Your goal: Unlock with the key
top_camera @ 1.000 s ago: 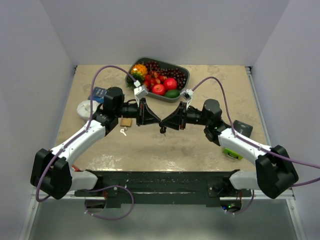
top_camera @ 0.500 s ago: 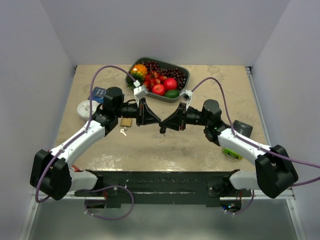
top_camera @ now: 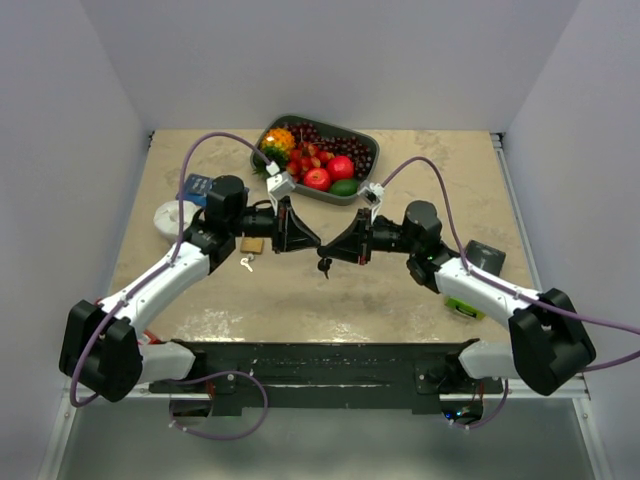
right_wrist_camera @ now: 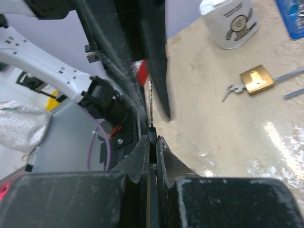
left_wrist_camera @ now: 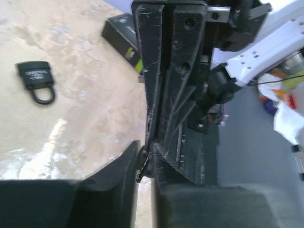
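A small key [left_wrist_camera: 142,164] is between both grippers, which meet tip to tip over the middle of the table. My left gripper [top_camera: 317,242] is opening around the toothed blade. My right gripper [top_camera: 331,250] is shut on the key's dark head [right_wrist_camera: 152,138]. In the left wrist view the left gripper [left_wrist_camera: 148,156] sits directly against the right one's fingers [left_wrist_camera: 183,71]. In the right wrist view the right gripper [right_wrist_camera: 153,137] is clamped tight. A black padlock [left_wrist_camera: 35,78] lies flat on the table with its shackle closed, off to the right.
A grey tray [top_camera: 372,140] of fruit stands at the back. A brass padlock [top_camera: 252,244] with its own keys [top_camera: 246,263] lies left of centre, near a white bottle [right_wrist_camera: 230,21] and a blue box [top_camera: 197,185]. A black box [top_camera: 487,255] and a green item [top_camera: 465,306] lie right.
My right gripper has closed onto the key that the left gripper held, and its tip has dropped slightly. The left gripper is opening in place.
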### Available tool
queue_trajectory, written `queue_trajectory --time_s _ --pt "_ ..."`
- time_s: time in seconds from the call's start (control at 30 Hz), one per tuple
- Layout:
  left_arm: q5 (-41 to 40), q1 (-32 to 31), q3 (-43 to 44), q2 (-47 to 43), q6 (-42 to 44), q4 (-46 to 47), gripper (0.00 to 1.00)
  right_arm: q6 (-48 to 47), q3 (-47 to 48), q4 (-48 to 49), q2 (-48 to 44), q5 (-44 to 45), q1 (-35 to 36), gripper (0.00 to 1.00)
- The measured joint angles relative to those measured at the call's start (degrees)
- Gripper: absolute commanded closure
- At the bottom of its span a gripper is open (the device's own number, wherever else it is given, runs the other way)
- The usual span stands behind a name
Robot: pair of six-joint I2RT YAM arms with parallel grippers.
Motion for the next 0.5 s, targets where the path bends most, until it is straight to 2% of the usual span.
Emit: queue_trajectory --time_s 0.1,0.2,0.37,0.5 --pt "-2.84 -0.24 0.0 -0.44 1.66 -0.42 0.12 0.11 -0.15 -0.66 -0.72 2.8 0.17 1.0" --pt "-6.75 -0.83 0.0 -1.66 3.76 -1.86 0.06 0.15 -1.22 -1.36 -2.29 8.02 -0.44 1.0" --pt "-15.54 -3.82 0.0 -4.07 7.93 -3.56 0.04 0.37 -3.06 -2.16 -4.96 16.48 -3.82 1.0" --pt "-26.43 -9.29 0.57 -2.54 11.87 -5.73 0.04 1.11 -3.08 -3.04 -5.77 21.51 -7.61 1.0"
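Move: The black padlock lies flat on the table about 12 cm to the right of the right hand, which has the key in its grip, roughly 5 cm farther out and some 20 cm below. At about the same depth, the brass padlock is some 16 cm to this hand's left and 4 cm ahead, and the fruit tray about 23 cm straight ahead. From the left hand the black padlock is roughly 14 cm right and 4 cm ahead. The left fingers let go of the key's blade and open wide, while the right hand keeps its pinch on the key's head and carries it level, about 8 cm forward and 6 cm right, away from the left hand and towards the black padlock, its fingers swinging some 30 degrees clockwise. The left hand drifts a couple of centimetres forward, then also down at the end, its fingers turning forward and tipping down. ##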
